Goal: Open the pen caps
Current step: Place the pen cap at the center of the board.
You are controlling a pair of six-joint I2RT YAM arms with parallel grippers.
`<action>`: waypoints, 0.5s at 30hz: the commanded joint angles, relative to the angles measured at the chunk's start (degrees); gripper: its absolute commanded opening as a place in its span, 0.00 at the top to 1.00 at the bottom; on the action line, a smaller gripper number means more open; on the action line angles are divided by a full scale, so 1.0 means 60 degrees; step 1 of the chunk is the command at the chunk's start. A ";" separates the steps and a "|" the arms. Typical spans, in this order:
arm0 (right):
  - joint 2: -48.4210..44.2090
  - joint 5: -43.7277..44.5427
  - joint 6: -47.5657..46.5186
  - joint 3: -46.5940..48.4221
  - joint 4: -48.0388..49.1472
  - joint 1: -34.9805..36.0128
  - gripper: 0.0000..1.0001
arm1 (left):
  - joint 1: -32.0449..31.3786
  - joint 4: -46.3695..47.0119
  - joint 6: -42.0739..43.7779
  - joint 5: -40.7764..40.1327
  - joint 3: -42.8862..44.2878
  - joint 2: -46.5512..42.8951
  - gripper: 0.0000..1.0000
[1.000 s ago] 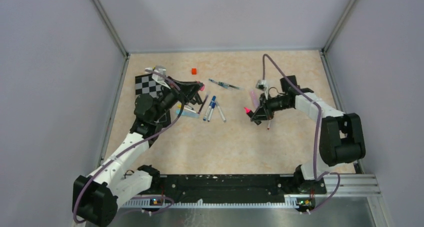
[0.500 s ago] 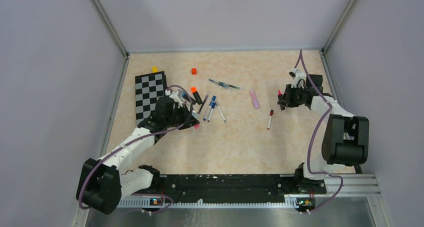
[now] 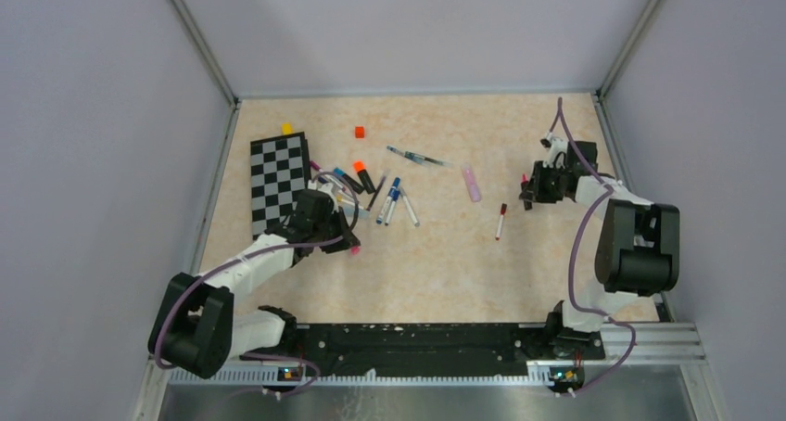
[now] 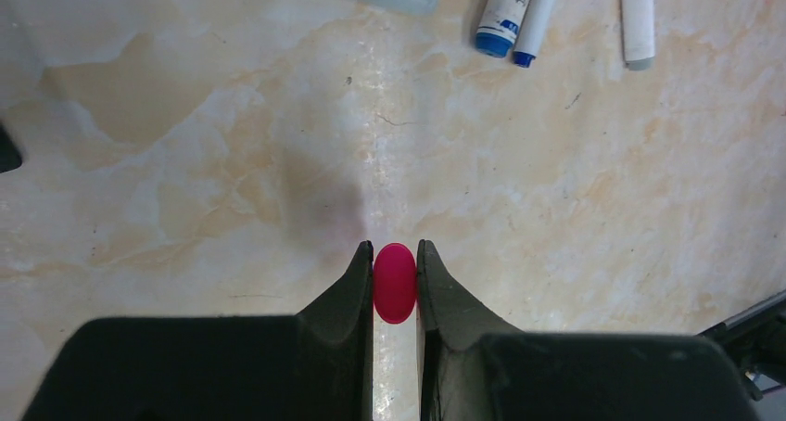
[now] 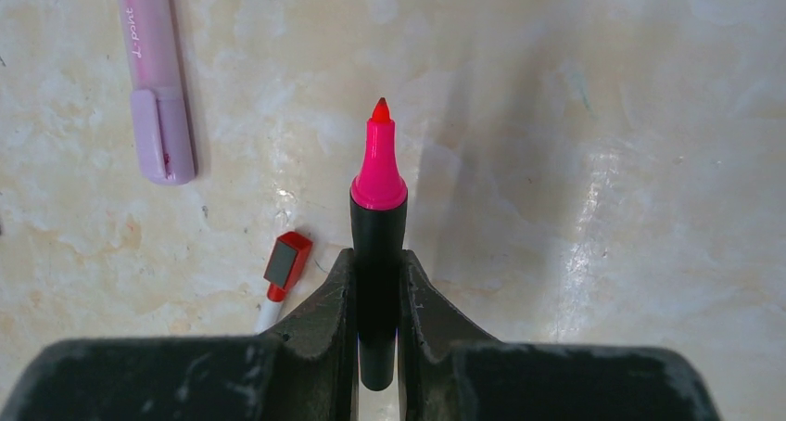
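My left gripper (image 4: pixel 395 251) is shut on a pink pen cap (image 4: pixel 395 283), seen end-on between the jaws, low over bare table. From above, that left gripper (image 3: pixel 348 242) lies just near-left of the pile of pens (image 3: pixel 390 201). My right gripper (image 5: pixel 378 257) is shut on a black-barrelled pen (image 5: pixel 378 224); its uncapped pink tip points away from the wrist. In the top view the right gripper (image 3: pixel 528 189) hangs at the table's right side. A pink highlighter (image 5: pixel 154 87) and a red-capped pen (image 5: pixel 286 261) lie left of it.
A black-and-white checkerboard (image 3: pixel 280 176) lies at the left, with a yellow cube (image 3: pixel 286 128) and a red cube (image 3: pixel 359 132) behind it. A teal pen (image 3: pixel 415 158) lies mid-table. Blue-capped pens (image 4: pixel 507 15) and a white pen (image 4: pixel 636 18) lie ahead of the left gripper. Walls enclose the table.
The left arm has drawn back from over the pens toward the near left, carrying the pink cap. The right arm has swung right with the uncapped pen.
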 commanded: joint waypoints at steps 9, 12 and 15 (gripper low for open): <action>0.0682 -0.0334 -0.0114 0.0497 -0.0222 -0.0071 0.74 | -0.0015 0.0158 0.0320 -0.0592 -0.0004 0.0736 0.67; 0.0683 -0.0292 -0.0128 0.0506 -0.0258 -0.0071 0.66 | -0.0017 0.0096 0.0335 -0.0698 -0.0004 0.0719 0.59; 0.0623 -0.0236 -0.0182 0.0530 -0.0321 -0.0071 0.62 | -0.0013 -0.0007 0.0351 -0.0761 0.0029 0.0624 0.54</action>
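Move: The pink cap is in the left hand's fingers, bound for bare table straight below, some 3 cm down; the pale blue case lies about 10 cm ahead and 2 cm left, the blue marker 12 ahead and 9 right, the checkered board's middle roughly 16 ahead and 18 left. The right hand grips the uncapped pink highlighter about 3 cm over its spot, 1 cm back and 1 left; the red-capped marker lies 7 back and 7 left, the purple highlighter 3 ahead and 14 left. The pink cap is lowered about 2 cm to the bare table by the left hand, which edges 1 cm left before its fingers open around the cap and let go. The uncapped highlighter goes down likewise in the right hand, also about 2 cm, and is released as those fingers open; both hands then stay low over their things. ##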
